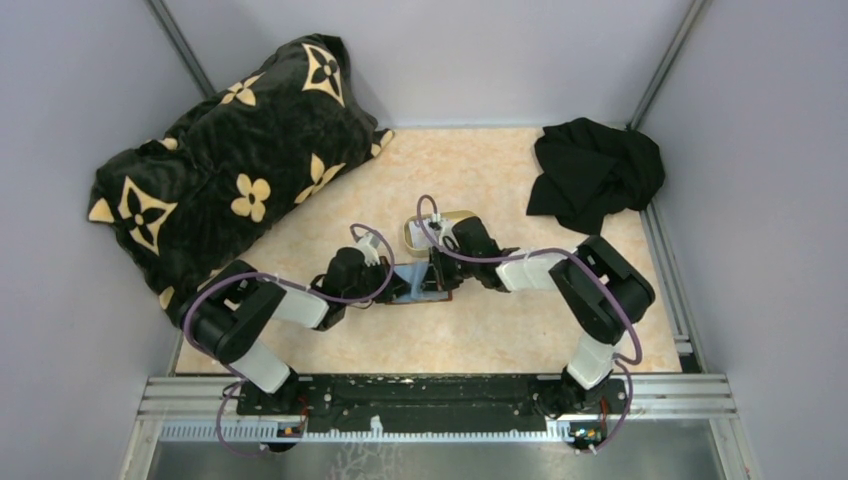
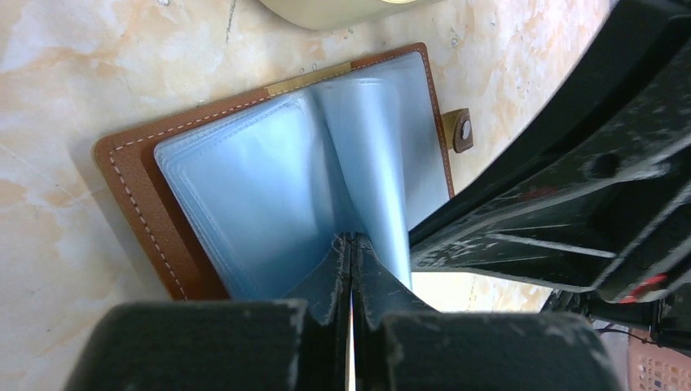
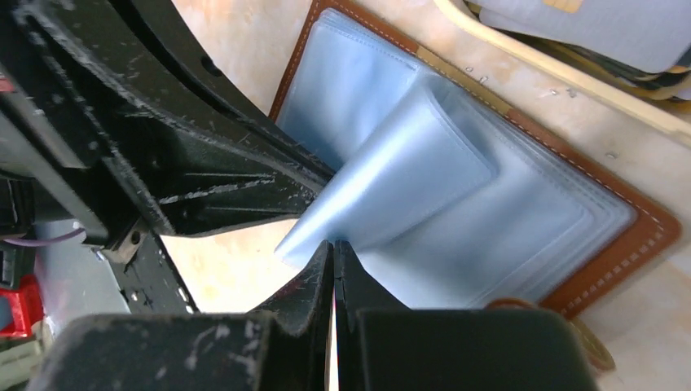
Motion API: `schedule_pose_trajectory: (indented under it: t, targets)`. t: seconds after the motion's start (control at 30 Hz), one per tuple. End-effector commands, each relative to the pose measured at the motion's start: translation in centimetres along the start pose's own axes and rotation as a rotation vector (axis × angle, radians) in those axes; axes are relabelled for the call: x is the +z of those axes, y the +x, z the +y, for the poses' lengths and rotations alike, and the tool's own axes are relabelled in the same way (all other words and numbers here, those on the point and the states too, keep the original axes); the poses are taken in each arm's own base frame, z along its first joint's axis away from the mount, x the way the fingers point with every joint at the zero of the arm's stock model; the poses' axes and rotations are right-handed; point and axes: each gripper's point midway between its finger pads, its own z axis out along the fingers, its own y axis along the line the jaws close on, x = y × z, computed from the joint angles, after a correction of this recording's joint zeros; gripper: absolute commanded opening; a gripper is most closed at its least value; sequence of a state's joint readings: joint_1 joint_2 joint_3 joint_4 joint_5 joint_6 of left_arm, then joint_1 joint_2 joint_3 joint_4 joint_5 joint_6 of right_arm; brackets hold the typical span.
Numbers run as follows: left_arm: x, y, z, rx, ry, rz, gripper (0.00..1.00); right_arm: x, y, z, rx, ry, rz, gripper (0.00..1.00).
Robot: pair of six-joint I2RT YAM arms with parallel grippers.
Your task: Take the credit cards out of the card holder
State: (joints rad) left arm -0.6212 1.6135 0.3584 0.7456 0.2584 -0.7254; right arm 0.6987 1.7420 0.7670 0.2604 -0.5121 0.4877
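Observation:
The card holder lies open on the table, brown outside with pale blue sleeves. One sleeve leaf is lifted off the stack. My left gripper is shut low at the sleeves beside the raised leaf. My right gripper is shut at the leaf's near end, close beside the left. Both meet over the holder. Credit cards, grey-blue on top with dark ones beneath, lie in the tan tray just beyond the holder. No card shows in the sleeves I can see.
The tan tray sits right behind the holder. A black-and-cream patterned cushion fills the back left, and a black cloth lies at the back right. Grey walls enclose the marbled table.

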Motion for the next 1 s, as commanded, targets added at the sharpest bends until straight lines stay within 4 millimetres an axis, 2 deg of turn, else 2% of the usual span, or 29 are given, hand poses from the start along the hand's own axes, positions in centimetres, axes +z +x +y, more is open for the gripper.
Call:
schedule_pose_trajectory:
  t: [0.0, 0.13, 0.27, 0.33, 0.47, 0.6, 0.97]
  targets:
    - [-1.6, 4.0, 3.2, -0.021, -0.125, 0.129, 0.0, -2.5, -4.7, 2.6, -0.1, 0.017, -0.133, 0.0]
    - [-2.3, 2.7, 2.2, 0.007, -0.121, 0.1, 0.0, -4.5, -4.7, 0.6, -0.066, 0.083, -0.171, 0.0]
    - [-2.8, 1.9, 2.0, 0.038, -0.137, 0.087, 0.0, -5.7, -3.3, -2.7, -0.01, 0.148, -0.171, 0.0]
    - [-2.8, 1.7, 1.9, 0.045, -0.137, 0.09, 0.0, -5.7, -2.2, -3.6, 0.003, 0.165, -0.15, 0.0]
    - [-2.6, 1.7, 1.8, 0.045, -0.136, 0.093, 0.0, -5.4, -0.4, -3.9, 0.031, 0.14, -0.127, 0.0]
    - [-2.2, 1.8, 2.0, 0.046, -0.138, 0.099, 0.0, -5.2, 0.4, -4.2, 0.046, 0.14, -0.122, 0.0]
    - [-1.8, 2.4, 2.4, 0.037, -0.145, 0.124, 0.0, -3.9, 0.4, -5.1, 0.05, 0.138, -0.117, 0.0]
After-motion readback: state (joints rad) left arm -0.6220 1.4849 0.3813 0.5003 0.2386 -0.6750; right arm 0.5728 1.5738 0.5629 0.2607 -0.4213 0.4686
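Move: The right hand, shut against a raised, curled clear sleeve about 2 cm to its left and 2 cm ahead, is going for the card holder's right edge. The clasp strap there is some 5 cm right, 3 cm ahead and 1 cm lower. Beyond, the tray's middle lies about 13 cm ahead and 3 cm right. The holder's middle is roughly 2 cm right and 2 cm ahead of the left fingertips, just below them. The right fingertips come free of the curled sleeve, arching up almost 5 cm and right over the right-hand sleeves, forward first and then back, before sinking to the holder's near right corner, about 7 cm right of the start and slightly lower. The wrist turns about 10 degrees clockwise. The left fingertips, shut too, stay on the sleeves and ease 1–2 cm back and left. ##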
